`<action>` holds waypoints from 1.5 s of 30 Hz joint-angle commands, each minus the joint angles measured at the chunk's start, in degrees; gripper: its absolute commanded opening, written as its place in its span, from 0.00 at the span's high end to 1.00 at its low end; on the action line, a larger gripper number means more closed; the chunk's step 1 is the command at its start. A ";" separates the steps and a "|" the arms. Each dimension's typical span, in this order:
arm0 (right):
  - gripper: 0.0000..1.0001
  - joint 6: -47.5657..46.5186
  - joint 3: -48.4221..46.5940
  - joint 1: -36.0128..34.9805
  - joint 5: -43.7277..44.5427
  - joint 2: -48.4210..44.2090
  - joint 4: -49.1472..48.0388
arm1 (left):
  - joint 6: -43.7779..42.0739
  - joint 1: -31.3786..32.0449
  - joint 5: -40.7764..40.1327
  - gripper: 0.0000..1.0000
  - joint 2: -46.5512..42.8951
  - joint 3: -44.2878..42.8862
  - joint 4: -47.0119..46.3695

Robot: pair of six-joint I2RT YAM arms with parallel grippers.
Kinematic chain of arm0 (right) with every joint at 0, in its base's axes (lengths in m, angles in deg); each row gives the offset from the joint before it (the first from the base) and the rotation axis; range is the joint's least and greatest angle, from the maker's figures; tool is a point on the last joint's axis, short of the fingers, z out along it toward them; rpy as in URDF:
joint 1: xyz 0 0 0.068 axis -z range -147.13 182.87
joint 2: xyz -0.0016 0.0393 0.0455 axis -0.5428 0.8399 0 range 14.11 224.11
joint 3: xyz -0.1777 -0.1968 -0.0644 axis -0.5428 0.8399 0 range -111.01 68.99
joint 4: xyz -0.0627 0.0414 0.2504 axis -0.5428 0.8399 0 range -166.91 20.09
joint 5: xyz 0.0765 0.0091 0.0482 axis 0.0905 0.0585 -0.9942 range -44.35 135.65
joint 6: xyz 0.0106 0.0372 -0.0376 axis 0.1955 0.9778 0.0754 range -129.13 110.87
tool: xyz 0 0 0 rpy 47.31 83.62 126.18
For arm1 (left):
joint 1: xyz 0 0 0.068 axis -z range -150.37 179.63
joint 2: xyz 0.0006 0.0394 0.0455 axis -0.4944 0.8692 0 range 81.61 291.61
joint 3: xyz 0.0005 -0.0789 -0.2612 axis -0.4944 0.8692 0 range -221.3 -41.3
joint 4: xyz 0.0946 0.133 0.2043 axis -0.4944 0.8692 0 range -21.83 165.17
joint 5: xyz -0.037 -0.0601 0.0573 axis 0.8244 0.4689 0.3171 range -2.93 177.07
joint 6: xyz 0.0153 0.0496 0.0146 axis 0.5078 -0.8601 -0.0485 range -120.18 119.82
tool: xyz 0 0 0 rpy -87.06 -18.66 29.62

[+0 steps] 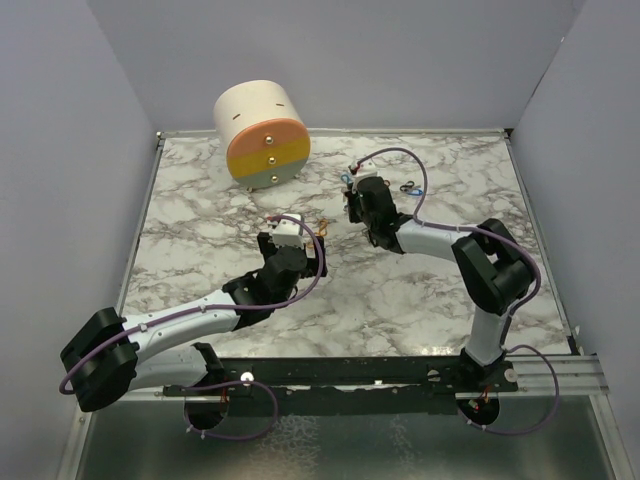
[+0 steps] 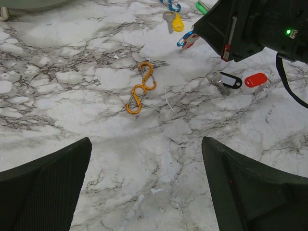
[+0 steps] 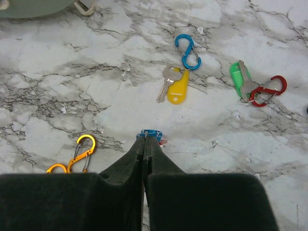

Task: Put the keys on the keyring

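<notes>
My right gripper [image 3: 145, 139] is shut on a small blue figure-8 clip [image 3: 149, 133]; a red bit peeks out beside it. Ahead on the marble lie a yellow-headed key [image 3: 175, 86], a second blue clip [image 3: 187, 50], and a green-headed key [image 3: 239, 77] hooked to a red clip [image 3: 269, 90]. An orange clip pair [image 2: 141, 87] lies between the arms. My left gripper [image 2: 147, 144] hangs open over bare marble, short of the orange clips. A black-headed key [image 2: 230, 80] and a red-headed key [image 2: 255, 79] lie to its right, under the right arm [image 2: 240, 24].
A cream drum with orange and grey bands [image 1: 262, 133] lies on its side at the back left. Grey walls close in the table [image 1: 200, 270] on three sides. The two grippers [image 1: 285, 228] [image 1: 352, 200] are close together near the middle.
</notes>
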 commanded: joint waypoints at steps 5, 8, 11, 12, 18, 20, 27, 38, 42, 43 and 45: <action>0.99 -0.08 -3.40 0.83 -2.50 3.83 0.61 | -0.14 -0.43 -0.39 0.01 0.20 0.66 -1.11; 0.82 0.08 -3.76 0.96 -1.91 4.02 1.00 | 0.03 -0.44 -0.32 0.01 0.39 0.54 -1.03; 0.62 0.11 -3.30 0.96 -1.68 3.35 0.82 | 0.03 -0.44 -0.24 0.01 0.49 0.62 -1.03; 0.59 0.11 -3.28 0.96 -1.55 3.10 0.91 | 0.02 -0.44 -0.31 0.01 0.56 0.60 -1.06; 0.53 0.34 -1.44 0.96 -0.95 -0.29 1.37 | 0.10 -0.44 -0.31 0.01 0.49 0.71 -1.08; 0.53 1.02 -0.17 0.96 -0.33 -2.13 1.65 | 0.15 -0.50 -0.32 0.01 0.49 0.70 -1.07; 0.52 6.95 3.98 1.17 5.99 -8.48 8.82 | 0.37 -0.53 -0.32 0.01 0.57 0.94 -1.20; 0.48 14.18 12.54 5.38 9.83 -20.17 17.49 | 0.81 -0.58 -0.15 0.01 0.66 1.33 -1.53; 0.47 15.32 15.44 9.17 8.12 -22.29 18.80 | 0.79 -0.62 -0.14 0.01 0.87 1.41 -1.75; 0.47 15.39 15.92 10.09 7.61 -22.17 19.03 | 0.73 -0.62 -0.05 0.01 1.09 1.34 -1.77; 0.47 15.60 16.46 12.00 6.74 -21.41 19.56 | 0.72 -0.62 0.01 0.01 1.54 1.20 -1.81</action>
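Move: The right hand holds the blue carabiner with its red-tagged key over a bare spot about 1 cm ahead and 3 cm below. On the same table level, the yellow key lies some 5 cm ahead and 1 cm right, the green key with the red carabiner 8 cm ahead and 8 cm right, the loose red key 7 cm back and 14 cm right, and the black key 8 cm back and 7 cm right. From the left hand, the spot is roughly 16 cm ahead, 15 cm right and 9 cm below. The right hand sinks a couple of centimetres with a slight creep forward, down to the table just short of the yellow key, and there opens its shut fingers to about half, letting go of the blue carabiner and its key. It then lifts a few centimetres and sweeps about 13 cm right and 6 cm back past the black key to the loose red key, turning some 20 degrees clockwise and tipping slightly further down, fingers still half open and not yet touching that key. ##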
